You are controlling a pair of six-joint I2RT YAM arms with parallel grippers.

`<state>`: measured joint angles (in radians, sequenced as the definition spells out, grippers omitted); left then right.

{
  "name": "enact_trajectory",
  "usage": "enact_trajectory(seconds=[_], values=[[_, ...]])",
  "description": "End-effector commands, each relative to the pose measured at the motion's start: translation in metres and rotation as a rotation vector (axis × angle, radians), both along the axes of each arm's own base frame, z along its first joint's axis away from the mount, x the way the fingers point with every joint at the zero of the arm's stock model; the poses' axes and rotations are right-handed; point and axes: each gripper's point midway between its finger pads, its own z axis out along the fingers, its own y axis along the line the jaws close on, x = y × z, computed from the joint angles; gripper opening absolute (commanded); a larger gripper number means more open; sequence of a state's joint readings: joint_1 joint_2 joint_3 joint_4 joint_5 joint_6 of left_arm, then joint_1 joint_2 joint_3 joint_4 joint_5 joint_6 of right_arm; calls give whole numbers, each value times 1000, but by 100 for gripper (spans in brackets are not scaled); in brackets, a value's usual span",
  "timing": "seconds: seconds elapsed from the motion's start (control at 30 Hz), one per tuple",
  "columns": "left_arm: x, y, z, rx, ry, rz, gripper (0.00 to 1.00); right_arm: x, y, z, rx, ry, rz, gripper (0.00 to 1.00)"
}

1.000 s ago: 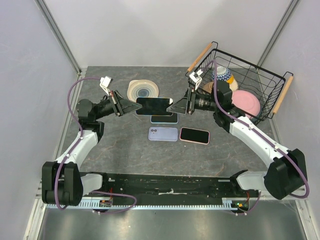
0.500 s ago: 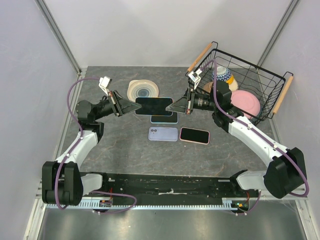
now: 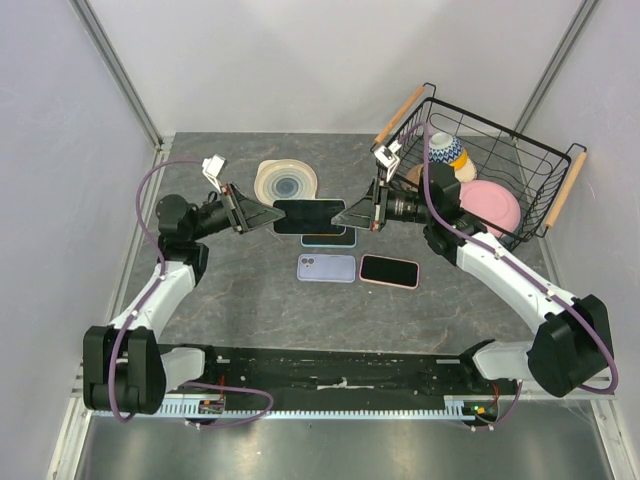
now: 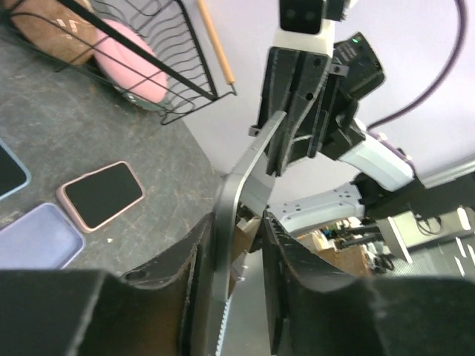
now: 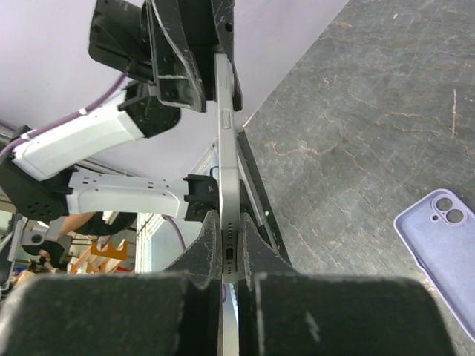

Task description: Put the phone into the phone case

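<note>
The phone (image 3: 309,213), dark-screened with a silver rim, hangs flat above the table between both arms. My right gripper (image 3: 347,215) is shut on its right end; in the right wrist view both pads press the phone (image 5: 226,148) at the gripper (image 5: 231,222). My left gripper (image 3: 271,217) is around the left end with its jaws apart. In the left wrist view the phone (image 4: 249,167) lies against one finger, and a gap shows to the other at the gripper (image 4: 236,222). The lilac phone case (image 3: 326,268) lies on the table below.
A pink-cased phone (image 3: 389,271) lies right of the lilac case. A blue-rimmed phone (image 3: 328,239) lies under the held phone. A cream bowl (image 3: 286,182) sits behind. A wire basket (image 3: 530,160) with dishes stands at the back right.
My right gripper has closed on the phone's right end. My left gripper's jaws have come apart from the phone. The phone has stayed nearly in place.
</note>
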<state>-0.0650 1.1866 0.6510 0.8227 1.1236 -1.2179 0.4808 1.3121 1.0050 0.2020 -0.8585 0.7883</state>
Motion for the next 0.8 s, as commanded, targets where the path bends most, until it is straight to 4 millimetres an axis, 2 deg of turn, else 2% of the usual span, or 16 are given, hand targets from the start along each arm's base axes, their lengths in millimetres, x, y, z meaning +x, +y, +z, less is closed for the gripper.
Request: enact_trajectory(seconds=[0.0, 0.07, 0.13, 0.17, 0.2, 0.23, 0.27, 0.33, 0.43, 0.53, 0.63, 0.73, 0.77], values=[[14, 6, 11, 94, -95, 112, 44, 1, 2, 10, -8, -68, 5, 0], [20, 11, 0, 153, -68, 173, 53, 4, 1, 5, -27, -65, -9, 0], [26, 15, 0, 202, -64, 216, 55, 6, -3, -8, -69, -38, -29, 0], [33, 25, -18, 283, -14, 290, 57, 8, -5, -13, -89, -41, -43, 0], [37, 31, -14, 327, -9, 335, 57, 10, -7, -17, -101, -31, -52, 0], [46, 42, -20, 380, 3, 416, 58, 10, -10, -28, -120, -7, -59, 0], [43, 50, -32, 448, 29, 442, 59, 11, -12, -33, -129, 6, -66, 0], [52, 68, -35, 527, 46, 551, 61, 15, -20, -49, -155, 47, -89, 0], [51, 87, -51, 639, 113, 628, 62, 16, -31, -72, -207, 113, -106, 0], [50, 95, -67, 721, 158, 653, 63, 19, -45, -91, -260, 153, -132, 0], [49, 91, -87, 796, 192, 627, 63, 19, -60, -106, -306, 188, -153, 0], [49, 78, -109, 885, 224, 581, 62, 20, -75, -118, -346, 221, -184, 0], [48, 67, -113, 905, 213, 548, 62, 19, -78, -119, -351, 224, -187, 0]])
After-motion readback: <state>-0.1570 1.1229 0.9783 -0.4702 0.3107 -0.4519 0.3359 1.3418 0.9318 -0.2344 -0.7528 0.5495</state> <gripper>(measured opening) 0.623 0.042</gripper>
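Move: The right hand has the phone's right end and the left hand its other end. The empty lavender case lies about 20 cm below the right hand, 3 cm to its left and 2 cm back. From the right hand, the blue-cased phone is 6 cm ahead, 3 cm left, and the pink-cased phone is 3 cm back, 13 cm right, both on the table. From the left hand, the lavender case is about 11 cm right and 2 cm back. Keep the right gripper shut on the phone and lower it about 12 cm towards the lavender case, drifting right partway down and tipping the fingers some 20 degrees downward. Meanwhile open the left gripper wide so its fingers come free, draw it forward and left, then down about 9 cm, swinging its fingers downward and forward. ##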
